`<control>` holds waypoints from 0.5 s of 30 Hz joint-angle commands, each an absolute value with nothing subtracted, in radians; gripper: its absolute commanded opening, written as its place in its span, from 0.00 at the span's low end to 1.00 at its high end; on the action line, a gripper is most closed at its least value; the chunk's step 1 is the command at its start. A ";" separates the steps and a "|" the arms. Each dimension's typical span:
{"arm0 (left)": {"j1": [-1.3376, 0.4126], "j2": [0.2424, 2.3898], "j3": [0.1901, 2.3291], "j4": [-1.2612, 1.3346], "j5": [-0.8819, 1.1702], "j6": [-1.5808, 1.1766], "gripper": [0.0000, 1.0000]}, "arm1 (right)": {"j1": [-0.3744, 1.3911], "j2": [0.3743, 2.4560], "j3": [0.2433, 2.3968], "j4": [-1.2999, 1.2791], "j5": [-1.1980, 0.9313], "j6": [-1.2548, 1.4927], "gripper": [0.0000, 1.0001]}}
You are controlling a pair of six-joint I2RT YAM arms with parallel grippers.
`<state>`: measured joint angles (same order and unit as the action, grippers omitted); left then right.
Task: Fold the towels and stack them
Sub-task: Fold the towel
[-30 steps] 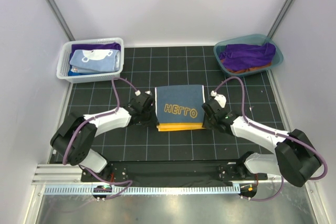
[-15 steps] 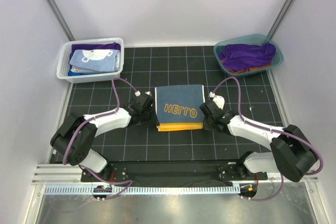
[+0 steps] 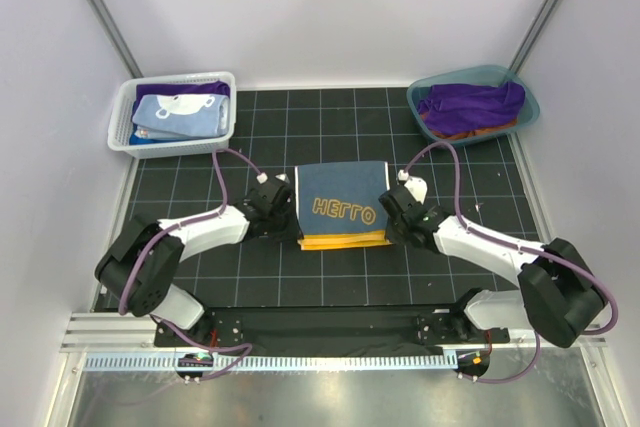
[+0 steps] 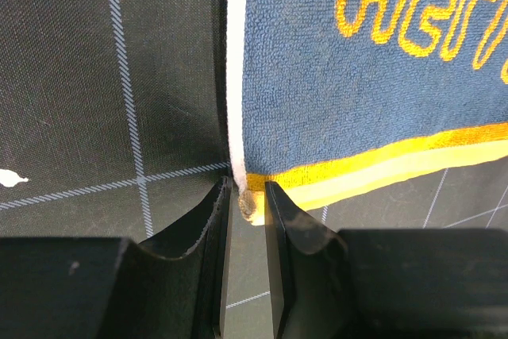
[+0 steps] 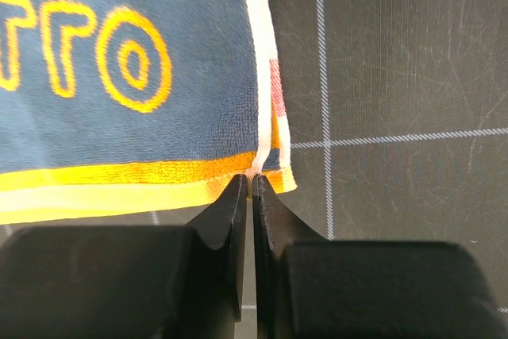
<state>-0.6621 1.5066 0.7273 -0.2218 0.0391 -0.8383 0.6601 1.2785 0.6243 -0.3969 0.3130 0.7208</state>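
Note:
A folded navy towel (image 3: pixel 340 205) with yellow lettering and a yellow-orange border lies mid-mat. My left gripper (image 3: pixel 284 210) sits at its near left corner. In the left wrist view the jaws of this gripper (image 4: pixel 246 190) stand a little apart around the towel's (image 4: pixel 357 77) white-hemmed corner, with a small gap on each side. My right gripper (image 3: pixel 393 210) is at the near right corner. In the right wrist view this gripper (image 5: pixel 252 181) has its jaws nearly together, pinching the towel's (image 5: pixel 119 77) hem at the tips.
A white mesh basket (image 3: pixel 122 119) at the back left holds a folded light blue towel (image 3: pixel 178 112) over a purple one (image 3: pixel 205 88). A teal tub (image 3: pixel 527 119) at the back right holds a crumpled purple towel (image 3: pixel 470 105) over an orange one (image 3: pixel 450 134).
My right gripper has stayed at the towel's near right corner and its jaws have closed on the hem. The left gripper stays at its corner.

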 commanded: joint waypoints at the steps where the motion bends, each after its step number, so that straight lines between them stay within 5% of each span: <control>1: -0.667 1.470 0.733 -0.209 0.043 -0.835 0.26 | 0.667 1.233 0.696 -0.428 0.348 0.729 0.08; 15: -0.667 1.450 0.753 -0.233 0.057 -0.818 0.24 | 0.667 1.186 0.752 -0.508 0.385 0.716 0.07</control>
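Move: The right fingers already pinch the near right corner of the towel's top layer; the bottom layer's corner shows roughly 2 cm to their right and 2 cm below, and the far right corner lies some 18 cm straight ahead. The towel's middle is about 8 cm ahead and 11 cm left of this hand. The left fingers straddle the top layer's near left corner, about 1 cm below that hand, with the far left corner roughly 17 cm ahead. Keeping its pinch on the top layer's near right corner, the right hand lifts it quickly by about 5 cm, away from the layer beneath, drifting some 1.5 cm forward over the towel and tipping its fingers outward by about 5 degrees before easing to a stop. The left hand rises only about 1 cm over the near left corner, its fingers staying slightly open around it without clamping down. ##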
